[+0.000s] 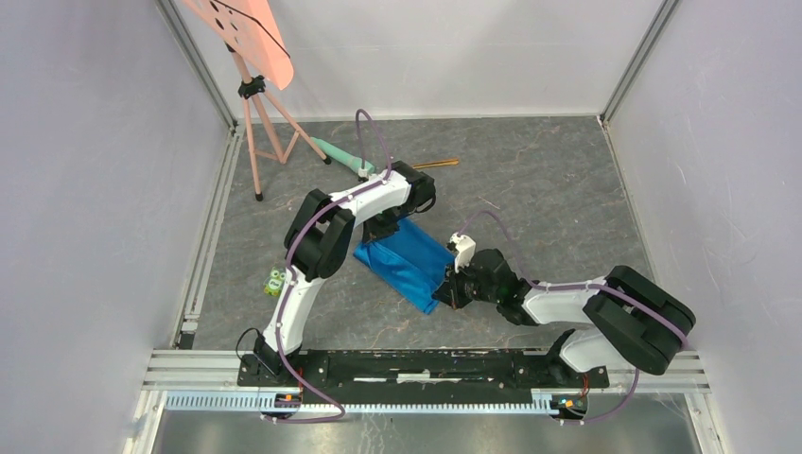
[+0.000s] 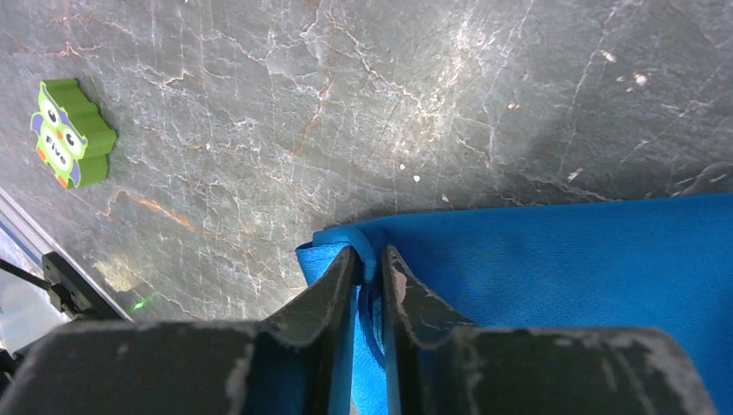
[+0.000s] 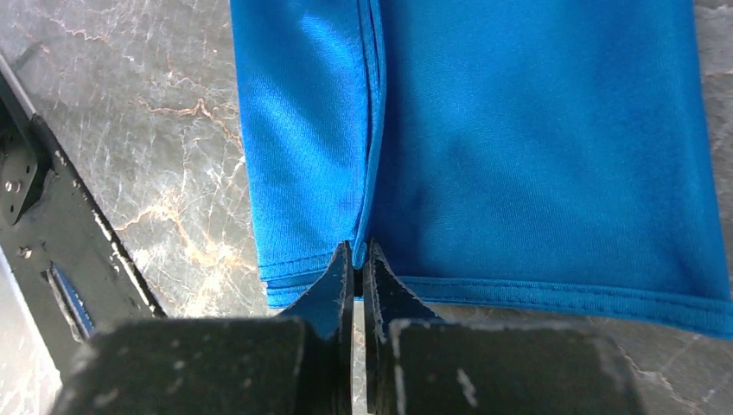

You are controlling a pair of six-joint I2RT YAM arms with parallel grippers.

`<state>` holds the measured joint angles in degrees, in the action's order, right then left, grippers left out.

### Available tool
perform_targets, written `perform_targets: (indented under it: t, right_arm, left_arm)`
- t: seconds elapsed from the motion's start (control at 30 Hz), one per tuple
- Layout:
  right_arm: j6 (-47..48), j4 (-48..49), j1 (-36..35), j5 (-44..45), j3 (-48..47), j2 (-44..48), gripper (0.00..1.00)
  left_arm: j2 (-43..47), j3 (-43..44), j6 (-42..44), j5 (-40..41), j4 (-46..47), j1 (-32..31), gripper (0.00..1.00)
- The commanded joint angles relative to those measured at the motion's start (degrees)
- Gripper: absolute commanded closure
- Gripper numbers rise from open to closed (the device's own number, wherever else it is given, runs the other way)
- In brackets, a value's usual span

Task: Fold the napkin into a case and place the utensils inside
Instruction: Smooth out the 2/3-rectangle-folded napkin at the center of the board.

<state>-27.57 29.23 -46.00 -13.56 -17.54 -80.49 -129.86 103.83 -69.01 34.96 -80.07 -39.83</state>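
Observation:
The blue napkin (image 1: pixel 409 262) lies folded in layers on the marble table, mid-centre. My left gripper (image 1: pixel 383 230) is at its far left end, and in the left wrist view this gripper (image 2: pixel 370 252) is shut on a bunched fold of the napkin (image 2: pixel 562 259). At the near right end, my right gripper (image 1: pixel 445 293) pinches the cloth. The right wrist view shows the gripper (image 3: pixel 358 247) shut on the hem, where an inner edge meets the napkin (image 3: pixel 536 138). A copper-gold utensil handle (image 1: pixel 438 164) lies at the back, partly hidden behind the left arm.
A mint-green cylinder (image 1: pixel 339 154) lies at the back, left of the utensil. A pink tripod (image 1: pixel 257 104) stands at the back left. A small green toy block (image 1: pixel 274 281) sits beside the left arm, also seen as the toy block (image 2: pixel 71 131). Grey walls enclose the table.

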Motion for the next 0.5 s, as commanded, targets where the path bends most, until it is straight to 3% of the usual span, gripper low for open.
perform_targets:
  t: [0.0,0.07,0.2,0.47]
  right_arm:
    - [-0.15,0.39,0.22,5.42,1.59,1.45,1.0]
    - [-0.45,0.72,0.21,5.54,1.64,1.19,0.99]
    - [-0.56,1.57,0.21,5.35,2.19,1.07,0.99]
    - [-0.64,1.71,0.25,4.75,2.09,0.68,1.0]
  left_arm:
    - [3.87,-0.37,4.69,2.72,2.73,0.23,0.67]
    - [4.82,-0.43,5.59,2.78,3.06,0.27,0.49]
    - [7.66,-0.71,8.3,2.52,3.3,0.27,0.33]
    - [19.25,-10.16,18.74,-6.63,13.96,0.17,0.3]
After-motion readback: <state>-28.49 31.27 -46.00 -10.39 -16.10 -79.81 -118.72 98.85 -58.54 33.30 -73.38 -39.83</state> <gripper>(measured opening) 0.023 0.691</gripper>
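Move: The napkin lies diagonally between the hands, its far left end still between the left fingertips; its middle is about 6 cm back and 8 cm right of the left hand, 1 cm lower. From that hand the spoon and fork lie some 18 cm ahead and 11 cm right, and the owl toy 20 cm left and 9 cm back. The right hand pinches the near right end, with the napkin's middle roughly 8 cm ahead and 7 cm left. Up and away from the napkin's far left end goes the left hand, about 4.5 cm after a slight creep forward, its fingers spreading wide to let go of the upper layer's edge as the wrist turns a little clockwise. The right hand keeps its pinch on the near right end, easing forward and right by barely 1 cm. ##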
